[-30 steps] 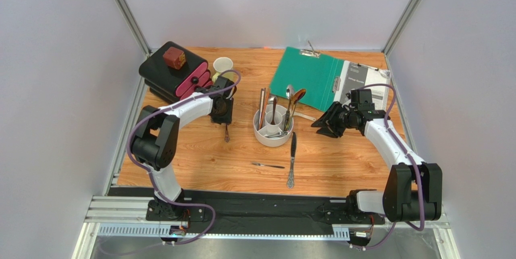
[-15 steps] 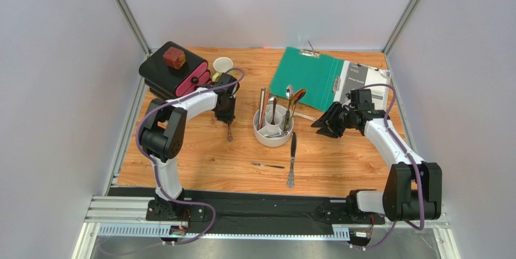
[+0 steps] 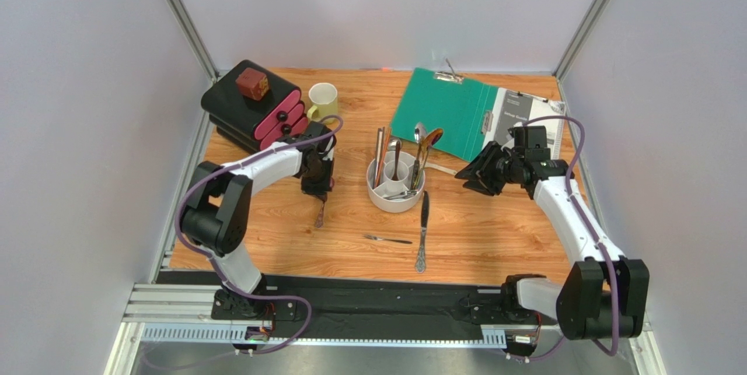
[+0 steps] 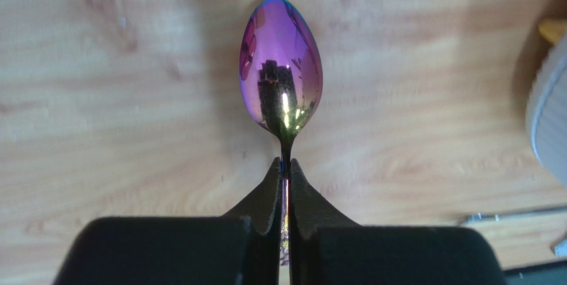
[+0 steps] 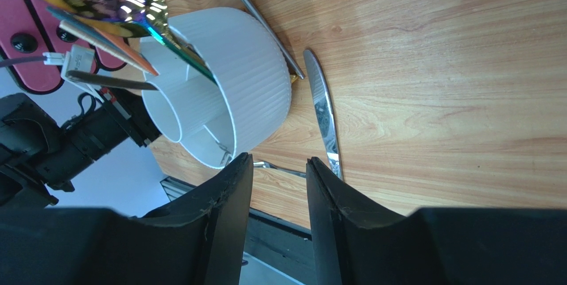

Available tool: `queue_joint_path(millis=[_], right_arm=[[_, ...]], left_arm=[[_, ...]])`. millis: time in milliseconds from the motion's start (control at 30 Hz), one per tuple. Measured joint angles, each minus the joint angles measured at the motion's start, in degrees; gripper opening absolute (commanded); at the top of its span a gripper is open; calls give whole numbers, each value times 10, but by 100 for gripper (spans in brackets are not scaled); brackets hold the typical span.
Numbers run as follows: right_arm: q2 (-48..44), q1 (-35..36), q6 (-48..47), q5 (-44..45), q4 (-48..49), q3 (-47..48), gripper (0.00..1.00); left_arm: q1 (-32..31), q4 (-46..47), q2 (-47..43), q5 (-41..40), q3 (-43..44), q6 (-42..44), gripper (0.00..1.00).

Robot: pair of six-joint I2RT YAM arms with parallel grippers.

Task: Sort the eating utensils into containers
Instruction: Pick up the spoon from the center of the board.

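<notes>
My left gripper (image 4: 284,163) is shut on the thin handle of an iridescent purple spoon (image 4: 281,65), whose bowl sticks out past the fingertips over the wood. In the top view this gripper (image 3: 317,186) is left of the round white partitioned container (image 3: 395,193), and the purple spoon (image 3: 320,214) points toward the near edge. Several utensils stand in the container. A silver knife (image 3: 423,231) and a small fork (image 3: 388,239) lie in front of it. My right gripper (image 3: 469,180) is open and empty, right of the container (image 5: 239,79), with the knife (image 5: 324,115) just beyond its fingers.
A pale yellow mug (image 3: 323,98) and a black box with pink drawers (image 3: 254,112) stand at the back left. A green clipboard folder (image 3: 447,105) with papers lies at the back right. A thin silver rod (image 5: 259,16) lies behind the container.
My left gripper has shut on the purple spoon's handle and moved toward the near edge with it. The right arm has risen slightly, still open.
</notes>
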Motion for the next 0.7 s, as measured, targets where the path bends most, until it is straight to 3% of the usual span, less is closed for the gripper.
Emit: queue_joint_path(millis=[200, 333, 433, 700], right_arm=[[-58, 1, -4, 15, -31, 34, 41], [-87, 18, -17, 30, -50, 78, 43], [-96, 57, -35, 50, -62, 121, 45], [-99, 182, -78, 102, -81, 177, 47]], left_arm=[[0, -76, -90, 43, 9, -16, 0], [0, -141, -134, 104, 91, -55, 0], [0, -168, -153, 180, 153, -97, 0], [0, -236, -162, 319, 221, -187, 0]])
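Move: The left hand already pinches the purple spoon, close above the table. The utensil container it is bound for stands about 14 cm to its right, 1 cm farther out, its middle some 3 cm higher; the small fork lies 12 cm right and 12 cm back, the knife 19 cm right and 10 cm back, both 1 cm below. From the right hand, the utensil container is roughly 13 cm left, 3 cm ahead and 8 cm below. Left hand lifts the pinched spoon some 22 cm and rightward, tilting right; the open right hand rises 13. ##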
